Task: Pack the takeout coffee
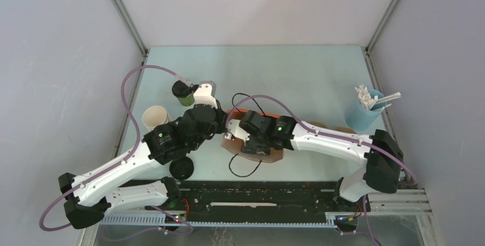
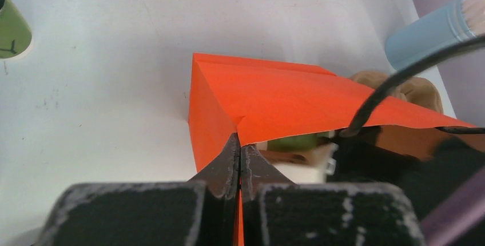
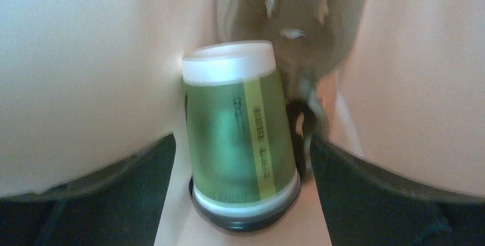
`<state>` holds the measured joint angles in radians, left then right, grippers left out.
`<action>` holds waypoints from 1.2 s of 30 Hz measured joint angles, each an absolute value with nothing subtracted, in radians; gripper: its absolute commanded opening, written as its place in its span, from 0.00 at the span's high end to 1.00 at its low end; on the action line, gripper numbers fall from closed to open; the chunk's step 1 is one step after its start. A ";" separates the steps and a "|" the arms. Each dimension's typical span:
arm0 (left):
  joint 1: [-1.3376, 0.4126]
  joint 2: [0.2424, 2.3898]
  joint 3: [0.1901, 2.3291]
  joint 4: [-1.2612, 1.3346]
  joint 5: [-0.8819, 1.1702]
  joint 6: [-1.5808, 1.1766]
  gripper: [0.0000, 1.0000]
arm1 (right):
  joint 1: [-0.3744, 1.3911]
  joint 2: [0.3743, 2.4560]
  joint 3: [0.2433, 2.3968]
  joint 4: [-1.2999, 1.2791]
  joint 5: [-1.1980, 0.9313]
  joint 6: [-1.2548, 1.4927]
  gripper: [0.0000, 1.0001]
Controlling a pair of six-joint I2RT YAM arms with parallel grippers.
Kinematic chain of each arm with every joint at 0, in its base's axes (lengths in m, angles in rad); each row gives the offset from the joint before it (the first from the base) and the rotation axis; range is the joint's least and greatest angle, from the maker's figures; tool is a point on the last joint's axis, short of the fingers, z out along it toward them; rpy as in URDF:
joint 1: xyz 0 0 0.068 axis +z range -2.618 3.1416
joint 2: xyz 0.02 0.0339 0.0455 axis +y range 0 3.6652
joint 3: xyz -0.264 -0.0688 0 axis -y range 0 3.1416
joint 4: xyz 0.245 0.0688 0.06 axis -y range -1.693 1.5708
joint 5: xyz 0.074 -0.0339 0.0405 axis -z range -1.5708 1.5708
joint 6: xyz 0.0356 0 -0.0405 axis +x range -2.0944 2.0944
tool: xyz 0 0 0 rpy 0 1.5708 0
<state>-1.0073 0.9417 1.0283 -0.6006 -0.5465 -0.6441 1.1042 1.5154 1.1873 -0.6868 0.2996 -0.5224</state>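
Note:
One takeout coffee [image 3: 240, 143], an olive-green cup with a black lid, sits inside the orange paper bag [image 2: 274, 97], base end nearest the right wrist camera. My right gripper [image 3: 243, 197] is open inside the bag, with its fingers [image 3: 114, 191] standing clear on either side of the cup. My left gripper [image 2: 240, 149] is shut on the bag's left edge and holds it up. A second takeout coffee [image 1: 183, 92] stands on the table behind the left arm, and its green side [image 2: 11, 28] shows in the left wrist view.
A lidless cup stack [image 1: 154, 117] stands left of the left arm, and a loose black lid [image 1: 182, 169] lies near its base. A blue holder of stirrers [image 1: 366, 108] is at the right. The orange paper bag is under the right gripper, with its black handles [image 1: 240, 169] looping beside it.

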 measured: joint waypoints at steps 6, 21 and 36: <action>-1.010 0.938 1.028 -0.587 -0.537 -0.643 1.00 | 1.056 1.593 1.187 -0.686 0.272 -0.549 0.04; -1.006 0.937 1.028 -0.577 -0.543 -0.644 1.00 | 1.009 1.617 1.187 -0.609 0.221 -0.629 0.47; -0.981 0.957 1.029 -0.564 -0.536 -0.655 1.00 | 1.073 1.335 1.188 -0.598 0.222 -0.554 0.48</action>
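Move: The lidded coffee cup lies tipped inside the orange bag, just beyond the right hand's open fingers: about 3 cm ahead, neither left nor right, and 4 cm lower. A brown cup carrier in the bag stands some 9 cm ahead, 5 cm left and 7 cm below the right hand. The bag-rim corner is level ahead with the right hand, about 11 cm left and 12 cm above. From the left hand, the cup is roughly 3 cm ahead, 10 cm right and 16 cm below. The tipped cup in the bag gets the right hand's wide-open fingers around its sides as the hand reaches about 3 cm forward and down; they close on the cup and grip it. Then the hand lifts it some 10 cm, easing back a little while its left side rolls up by about 15 degrees. The left hand keeps the bag rim pinched, almost still. ##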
